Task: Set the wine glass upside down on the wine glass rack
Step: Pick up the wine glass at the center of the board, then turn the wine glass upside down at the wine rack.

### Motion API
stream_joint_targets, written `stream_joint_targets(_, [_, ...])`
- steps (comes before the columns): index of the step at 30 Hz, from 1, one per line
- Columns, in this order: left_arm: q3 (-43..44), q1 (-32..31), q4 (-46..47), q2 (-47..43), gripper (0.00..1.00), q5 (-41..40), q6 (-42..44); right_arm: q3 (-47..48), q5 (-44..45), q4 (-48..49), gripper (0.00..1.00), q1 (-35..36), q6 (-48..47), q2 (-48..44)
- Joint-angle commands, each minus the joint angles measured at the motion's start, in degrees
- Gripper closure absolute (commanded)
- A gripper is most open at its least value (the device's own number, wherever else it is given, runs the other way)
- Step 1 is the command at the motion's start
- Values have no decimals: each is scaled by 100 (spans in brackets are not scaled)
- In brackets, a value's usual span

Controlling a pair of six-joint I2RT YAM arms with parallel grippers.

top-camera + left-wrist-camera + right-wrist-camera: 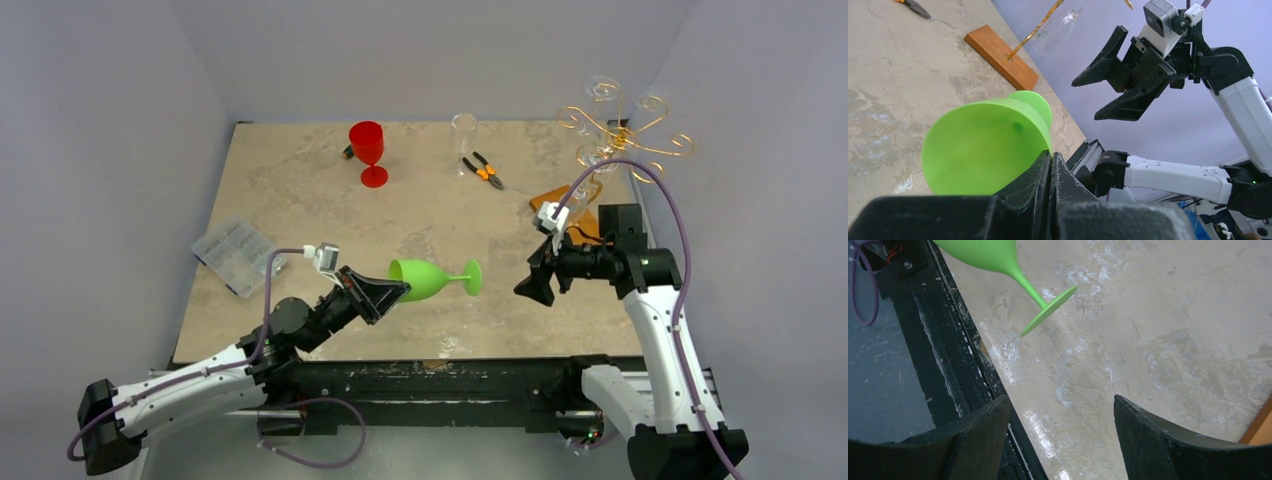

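Observation:
A green wine glass [428, 278] hangs on its side above the table's front, foot pointing right. My left gripper [393, 293] is shut on the rim of its bowl [983, 145], one finger inside the bowl and one outside. My right gripper [530, 285] is open and empty, a short way right of the glass foot [1049, 311] and facing it; its fingers [1108, 65] are spread wide. The wine glass rack [625, 135], gold wire on a wooden base [1000, 57], stands at the back right behind my right arm.
A red wine glass [368, 150] stands upright at the back centre, with a tall clear glass [464, 140] and orange-handled pliers [486, 171] to its right. A clear plastic box [235, 255] lies at the left edge. Clear glasses [603, 92] hang on the rack.

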Motion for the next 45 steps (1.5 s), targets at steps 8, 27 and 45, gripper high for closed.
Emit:
stream_joint_targets(8, [-22,-663,772,182,100,-805,420,408,-228,-256,26,9,113,-138])
stream_joint_targets(27, [-8,-1207,1482,484,100,-1411,764,533,-378,3,27,12,1116,-68])
stream_joint_targets(45, [962,-1354,2380,1774,100,-1411,1217,310,-76,1170,29,6,3027,204])
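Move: The left gripper holds the green wine glass pinched by its rim. The open right gripper is some 23 cm to that hand's right, about level in depth and height. From the right hand the glass's foot lies about 10 cm left, 2 cm ahead and a little below; the rack's wooden board is about 15 cm ahead, 13 cm right and 20 cm down, and the pliers roughly 25 cm ahead, 5 cm left and 20 cm down. Bring the left gripper, still pinching the rim, about 4 cm right towards the right gripper, with a small dip back and part-way forward again, lifting it some 3.5 cm mostly at the end. Meanwhile raise the open right gripper about 3.5 cm, then ease it forward and left towards the glass's foot, rolling it some 20 degrees clockwise as seen from behind the hand; don't close yet. ##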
